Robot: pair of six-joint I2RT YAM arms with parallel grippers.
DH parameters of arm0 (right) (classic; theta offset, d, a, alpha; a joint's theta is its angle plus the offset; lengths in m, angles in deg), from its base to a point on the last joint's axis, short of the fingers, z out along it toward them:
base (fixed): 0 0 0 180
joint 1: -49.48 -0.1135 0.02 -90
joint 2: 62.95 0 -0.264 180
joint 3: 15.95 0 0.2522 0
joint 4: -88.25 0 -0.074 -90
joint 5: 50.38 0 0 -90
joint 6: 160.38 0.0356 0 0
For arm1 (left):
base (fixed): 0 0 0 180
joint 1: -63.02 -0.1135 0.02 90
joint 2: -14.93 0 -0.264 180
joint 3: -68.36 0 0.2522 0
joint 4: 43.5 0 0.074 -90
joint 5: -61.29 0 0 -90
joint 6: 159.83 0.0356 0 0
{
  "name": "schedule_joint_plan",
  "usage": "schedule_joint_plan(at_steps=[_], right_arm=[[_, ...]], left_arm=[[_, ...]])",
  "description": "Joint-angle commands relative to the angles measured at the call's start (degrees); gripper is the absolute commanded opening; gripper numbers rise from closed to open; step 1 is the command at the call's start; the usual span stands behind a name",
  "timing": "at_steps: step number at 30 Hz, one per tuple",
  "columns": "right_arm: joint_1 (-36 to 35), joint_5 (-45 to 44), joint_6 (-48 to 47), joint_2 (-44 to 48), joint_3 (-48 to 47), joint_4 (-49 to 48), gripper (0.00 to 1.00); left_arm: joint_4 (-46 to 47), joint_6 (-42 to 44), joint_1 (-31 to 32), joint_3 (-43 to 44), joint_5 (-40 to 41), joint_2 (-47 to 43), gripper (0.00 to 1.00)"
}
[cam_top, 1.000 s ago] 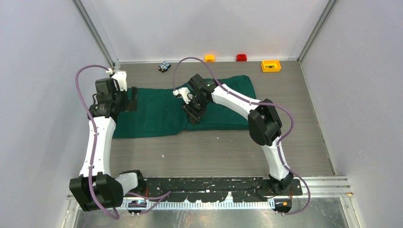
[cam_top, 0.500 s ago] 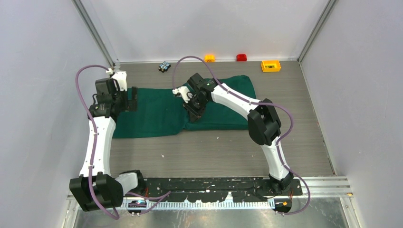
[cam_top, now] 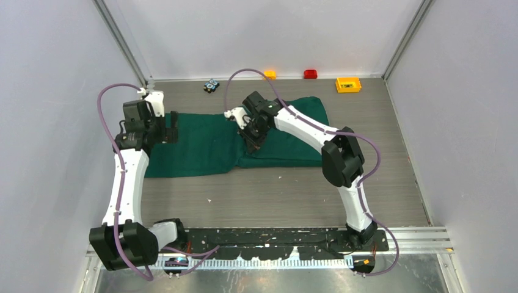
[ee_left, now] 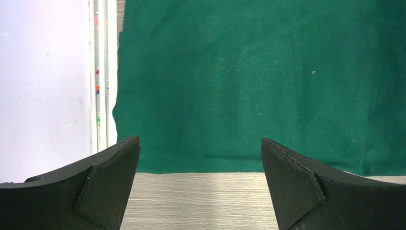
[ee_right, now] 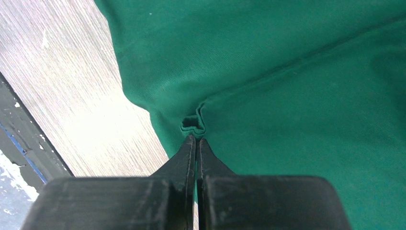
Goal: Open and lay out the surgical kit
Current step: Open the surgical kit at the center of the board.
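The surgical kit shows as a dark green cloth drape lying folded on the grey table, its right half a thicker layer with an edge running down the middle. My right gripper sits at that middle edge, near the drape's front, shut on a small pinched fold of the drape. My left gripper hovers at the drape's left edge, wide open with nothing held between its fingers.
A yellow box, a red block, an orange block and a small blue-and-black object line the back wall. A metal rail and the side wall run close beside the left gripper.
My right gripper has closed onto the drape's fold and shifted slightly toward the back. The left arm has stayed still and open.
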Motion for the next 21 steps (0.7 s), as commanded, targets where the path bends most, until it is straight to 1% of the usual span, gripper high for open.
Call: schedule_joint_plan(at_steps=[1, 3, 6, 10, 11, 13, 16, 19, 21], right_arm=[[4.2, -4.1, 1.3, 11.1, 0.8, -1.7, 0.01], [7.3, -4.8, 1.4, 15.1, 3.3, -2.1, 0.01], [14.1, -4.7, 1.7, 22.0, 7.4, -2.1, 0.01], [27.1, -5.4, 0.8, 33.4, 15.3, -2.6, 0.01], [31.4, -6.3, 0.2, 36.1, 18.0, -3.3, 0.01], [42.6, -6.7, -1.4, 41.0, 23.1, -4.5, 0.01], [58.4, -7.0, -5.6, 45.5, 30.1, -7.1, 0.01], [73.5, -8.0, -11.7, 44.9, 36.0, -10.9, 0.01], [82.0, -7.7, -13.7, 42.1, 38.7, -14.2, 0.05]], left_arm=[[1.6, -2.1, -0.3, 2.9, -3.9, 1.0, 1.0], [2.1, -2.9, -0.3, 3.4, -5.0, 1.5, 1.0], [2.7, -3.7, -0.3, 4.0, -7.1, 2.3, 1.0], [3.0, -4.7, -0.2, 5.0, -9.2, 3.8, 1.0], [3.1, -5.0, -0.2, 5.3, -9.6, 4.2, 1.0], [3.3, -5.5, -0.2, 5.6, -10.7, 4.9, 1.0], [3.5, -6.2, 0.0, 5.7, -11.8, 5.5, 1.0], [3.7, -6.4, 0.2, 5.6, -12.2, 5.5, 1.0], [4.0, -6.3, 0.2, 5.0, -12.3, 5.4, 1.0]])
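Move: The right gripper already pinches the kit's folded-over flap. The bare board where this flap should lie is centred about 38 cm to its right and 4 cm ahead. The kit's middle panel is 9 cm right and 5 cm ahead, all some 3 cm lower; the opened left flap is 21 cm left, 1 cm ahead; the yellow box is 32 cm right, 22 cm ahead. For the left hand, that bare board is about 70 cm right, 4 cm ahead, 15 cm below. Keep the right fingers shut on the flap's edge and sweep it fast, about 50 cm to the right, over the middle panel towards and out across the bare board; arch up some 15 cm and a little forward, then start down and back, turning the wrist about 70 degrees clockwise. Ease the open, empty left gripper about 4 cm right and forward, rolling it slightly. ##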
